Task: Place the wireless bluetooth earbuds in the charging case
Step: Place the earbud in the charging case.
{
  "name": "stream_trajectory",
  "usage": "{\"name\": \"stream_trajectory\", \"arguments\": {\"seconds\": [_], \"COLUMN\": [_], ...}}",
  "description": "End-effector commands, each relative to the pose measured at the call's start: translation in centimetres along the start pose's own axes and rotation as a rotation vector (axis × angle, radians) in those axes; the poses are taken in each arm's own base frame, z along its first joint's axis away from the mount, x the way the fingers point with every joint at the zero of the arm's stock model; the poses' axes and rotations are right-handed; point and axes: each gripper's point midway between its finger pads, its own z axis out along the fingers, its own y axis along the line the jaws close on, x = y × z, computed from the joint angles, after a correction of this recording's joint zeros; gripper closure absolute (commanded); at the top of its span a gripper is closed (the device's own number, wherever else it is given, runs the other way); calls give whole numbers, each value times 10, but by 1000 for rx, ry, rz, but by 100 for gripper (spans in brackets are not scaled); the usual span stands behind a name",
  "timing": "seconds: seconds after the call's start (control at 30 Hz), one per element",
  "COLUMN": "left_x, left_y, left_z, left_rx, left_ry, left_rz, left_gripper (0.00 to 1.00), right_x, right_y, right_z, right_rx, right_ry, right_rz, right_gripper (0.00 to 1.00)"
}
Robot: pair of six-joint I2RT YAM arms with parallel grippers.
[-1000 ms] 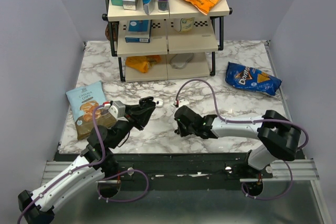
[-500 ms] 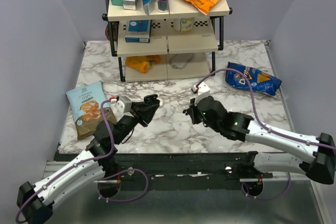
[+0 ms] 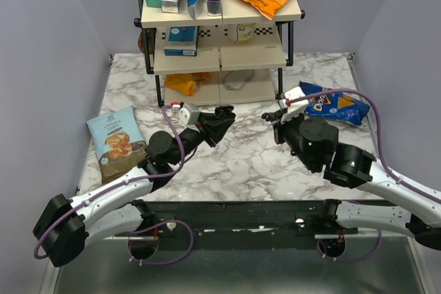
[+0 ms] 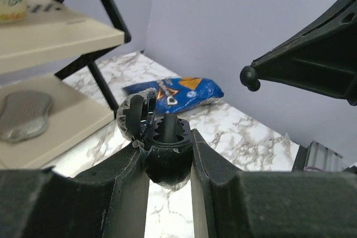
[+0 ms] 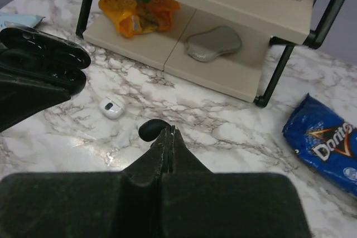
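Note:
My left gripper (image 4: 166,139) is shut on the charging case (image 4: 167,165), a small black oval held upright off the table. Its lid (image 4: 135,116) is hinged open to the left, and a dark rounded piece stands in its socket. My right gripper (image 5: 171,133) is shut, with a glossy black earbud (image 5: 151,130) pinched at its tips. In the left wrist view that earbud (image 4: 249,77) sticks out from the right gripper's tips, up and to the right of the case. From above, the left gripper (image 3: 224,115) and right gripper (image 3: 271,116) face each other a short gap apart.
A shelf rack (image 3: 220,53) stands at the back, with a pale grey oval thing (image 5: 213,43) and an orange bag (image 5: 136,9) on its bottom shelf. A blue Doritos bag (image 3: 332,103) lies right, a chips bag (image 3: 116,141) left, and a small white object (image 5: 112,107) on the marble.
Both grippers have risen and moved away from the near edge toward the shelf. The left has swung right with the case, and the right arm has stretched out.

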Motion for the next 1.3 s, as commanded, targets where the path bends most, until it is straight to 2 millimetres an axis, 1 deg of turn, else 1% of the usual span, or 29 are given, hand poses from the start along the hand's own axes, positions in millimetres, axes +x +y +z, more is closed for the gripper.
{"name": "stream_trajectory", "arguments": {"seconds": [0.0,0.07,0.1,0.13,0.2,0.23,0.27,0.3,0.33,0.37,0.43,0.5,0.67,0.8,0.87,0.97,1.1,1.27], "left_x": [-39,-43,-44,-52,-54,-60,-59,-61,-67,-64,-67,-64,-65,-61,-61,-54,-52,-50], "left_y": [-30,-36,-40,-45,-50,-55,-54,-57,-60,-59,-65,-65,-71,-78,-79,-80,-79,-77], "left_z": [22,29,29,31,35,33,38,39,37,41,42,45,50,50,50,50,49,51], "left_rx": [176,218,264,297,354,407,426,450,493,508,553,585,641,691,695,701,692,681], "left_ry": [-109,-112,-107,-131,-130,-144,-139,-132,-151,-140,-140,-119,-86,-31,-10,42,49,59], "left_rz": [46,30,32,28,-13,-7,-24,-72,-65,-88,-132,-149,-204,-230,-240,-263,-271,-289], "left_gripper": [100,100,100,100,100,100,100,100,100,100,100,100,100,100,100,100,100,100], "right_x": [-33,-45,-52,-59,-70,-74,-80,-83,-86,-87,-92,-96,-100,-101,-100,-97,-96,-94], "right_y": [-17,-18,-18,-16,-15,-13,-12,-10,-6,-7,-3,-1,4,7,7,9,11,19], "right_z": [-11,-14,-16,-19,-23,-25,-27,-28,-30,-31,-34,-37,-37,-36,-35,-34,-30,-28], "right_rx": [39,29,25,3,-10,-26,-36,-44,-63,-62,-79,-89,-110,-113,-112,-111,-106,-126], "right_ry": [-79,-111,-135,-157,-200,-215,-230,-242,-254,-264,-287,-307,-330,-338,-337,-340,-335,-332], "right_rz": [-100,-124,-124,-127,-145,-152,-163,-167,-174,-192,-197,-210,-242,-273,-288,-305,-312,-320], "right_gripper": [99,99,99,99,99,99,99,99,99,99,99,99,99,99,99,99,99,99]}}
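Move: The right hand holds the black earbud. The open charging case, in the left hand, lies about 10 cm to the right hand's left, 1 cm ahead and 1 cm lower. The left hand thus has the earbud some 10 cm to its right, 1 cm back and 1 cm higher. From the right hand, a white case lies on the table about 9 cm ahead, 13 cm left and 31 cm below; the Doritos bag is about 20 cm ahead, 23 cm right and 30 cm below. Not yet touching, earbud and charging case are brought together high above the table. The left hand lifts the open case about 7 cm and carries it 6 cm right towards the earbud, easing back a little late on and swinging some 40 degrees clockwise. The right hand, its grip kept, rises nearly 10 cm with a slight draw back, tipping its fingers upward about 20 degrees. ##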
